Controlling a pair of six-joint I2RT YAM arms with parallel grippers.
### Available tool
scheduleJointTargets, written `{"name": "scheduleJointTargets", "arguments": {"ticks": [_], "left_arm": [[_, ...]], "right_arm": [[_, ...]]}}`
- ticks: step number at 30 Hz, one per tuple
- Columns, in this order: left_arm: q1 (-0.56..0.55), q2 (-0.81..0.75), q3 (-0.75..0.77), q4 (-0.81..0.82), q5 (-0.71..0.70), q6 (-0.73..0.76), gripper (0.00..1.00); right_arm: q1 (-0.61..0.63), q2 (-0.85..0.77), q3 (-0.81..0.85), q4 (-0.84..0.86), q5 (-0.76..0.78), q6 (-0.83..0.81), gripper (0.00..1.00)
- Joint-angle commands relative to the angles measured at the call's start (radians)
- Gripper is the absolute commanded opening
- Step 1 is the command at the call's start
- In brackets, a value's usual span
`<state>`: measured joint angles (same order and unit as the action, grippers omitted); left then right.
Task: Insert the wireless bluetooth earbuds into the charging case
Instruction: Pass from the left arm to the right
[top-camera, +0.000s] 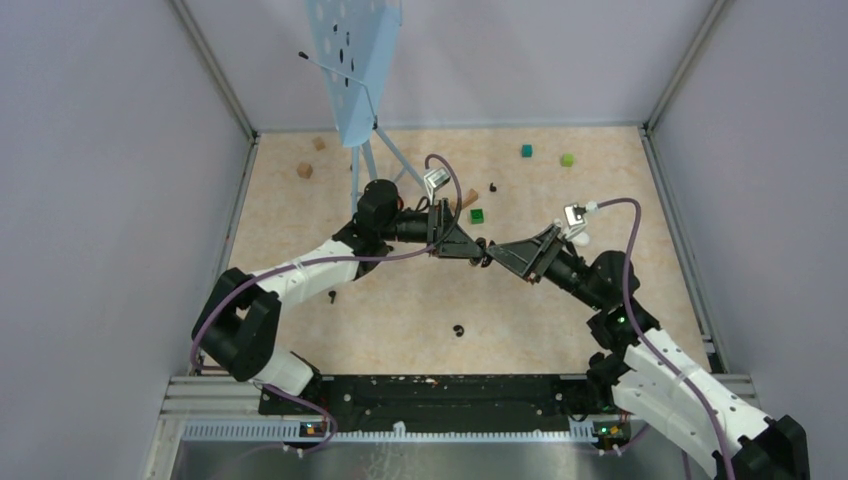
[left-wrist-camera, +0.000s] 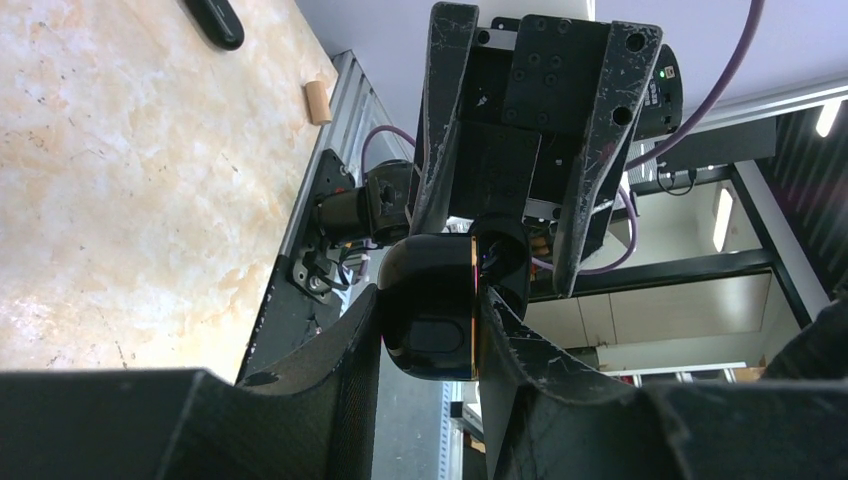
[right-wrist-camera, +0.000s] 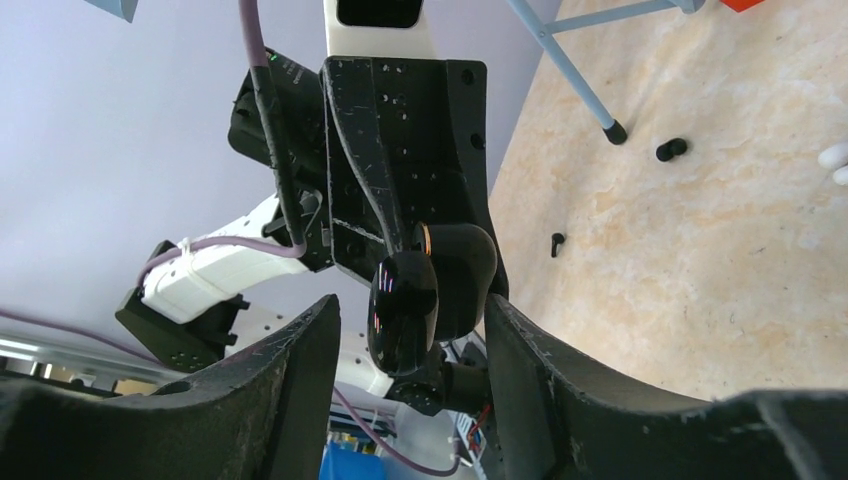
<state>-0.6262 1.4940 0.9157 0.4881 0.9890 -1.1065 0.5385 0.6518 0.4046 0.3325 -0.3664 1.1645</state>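
Note:
The charging case is glossy black with a thin gold seam, and my left gripper is shut on it, holding it above the table's middle. In the right wrist view the charging case hangs with its lid swung partly away. My right gripper is open around it, and the left finger is clearly off it. Black earbuds lie loose on the table: one near the front, one farther back and one by the left arm. A white bud shows at the right wrist view's edge.
A blue perforated stand on thin legs rises at the back centre-left. Small blocks are scattered behind the arms: dark green, teal, light green and wooden. A metal rail runs along the near edge.

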Motion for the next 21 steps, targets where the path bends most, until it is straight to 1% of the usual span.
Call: {"name": "scheduleJointTargets", "arguments": {"ticks": [1,6,13,15,19,21], "left_arm": [[0.003,-0.046,-0.013,0.081,0.024,-0.013,0.0],[0.003,-0.048,-0.021,0.087,0.022,-0.015,0.0],[0.003,-0.043,-0.033,0.104,0.025,-0.025,0.0],[0.003,-0.043,-0.034,0.105,0.026,-0.026,0.0],[0.003,-0.039,-0.034,0.106,0.028,-0.029,0.0],[0.003,-0.038,-0.033,0.107,0.028,-0.029,0.0]], "right_arm": [[-0.002,0.028,-0.002,0.111,-0.023,0.03,0.52],[-0.003,0.036,-0.012,0.134,-0.019,0.053,0.45],[-0.003,0.052,-0.039,0.167,-0.031,0.088,0.38],[-0.003,0.054,-0.034,0.154,-0.031,0.083,0.38],[-0.003,0.067,-0.024,0.143,-0.034,0.082,0.31],[-0.003,0.073,-0.022,0.143,-0.034,0.083,0.26]]}}
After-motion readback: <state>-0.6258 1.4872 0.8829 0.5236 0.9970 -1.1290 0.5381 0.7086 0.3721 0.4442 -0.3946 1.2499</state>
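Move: The open charging case is in my left hand's fingers, its middle about 2 cm to the right of that hand's grip. From my right hand the case lies roughly 1 cm ahead and 2 cm to the left at grip height, its free half already between the parted fingers. On the table some 25 cm below my right hand, the black earbud sits about 3 cm ahead and 7 cm left, the white earbuds about 23 cm ahead and 8 cm left. I shut my right fingers around the free half of the charging case, from a bit over half open to about a third, while easing that hand less than 1 cm left, farther onto the case, with a slight roll and tip of the wrist, each about 3 degrees. My left hand keeps its grip on the other half and stays all but still to hold it there. ##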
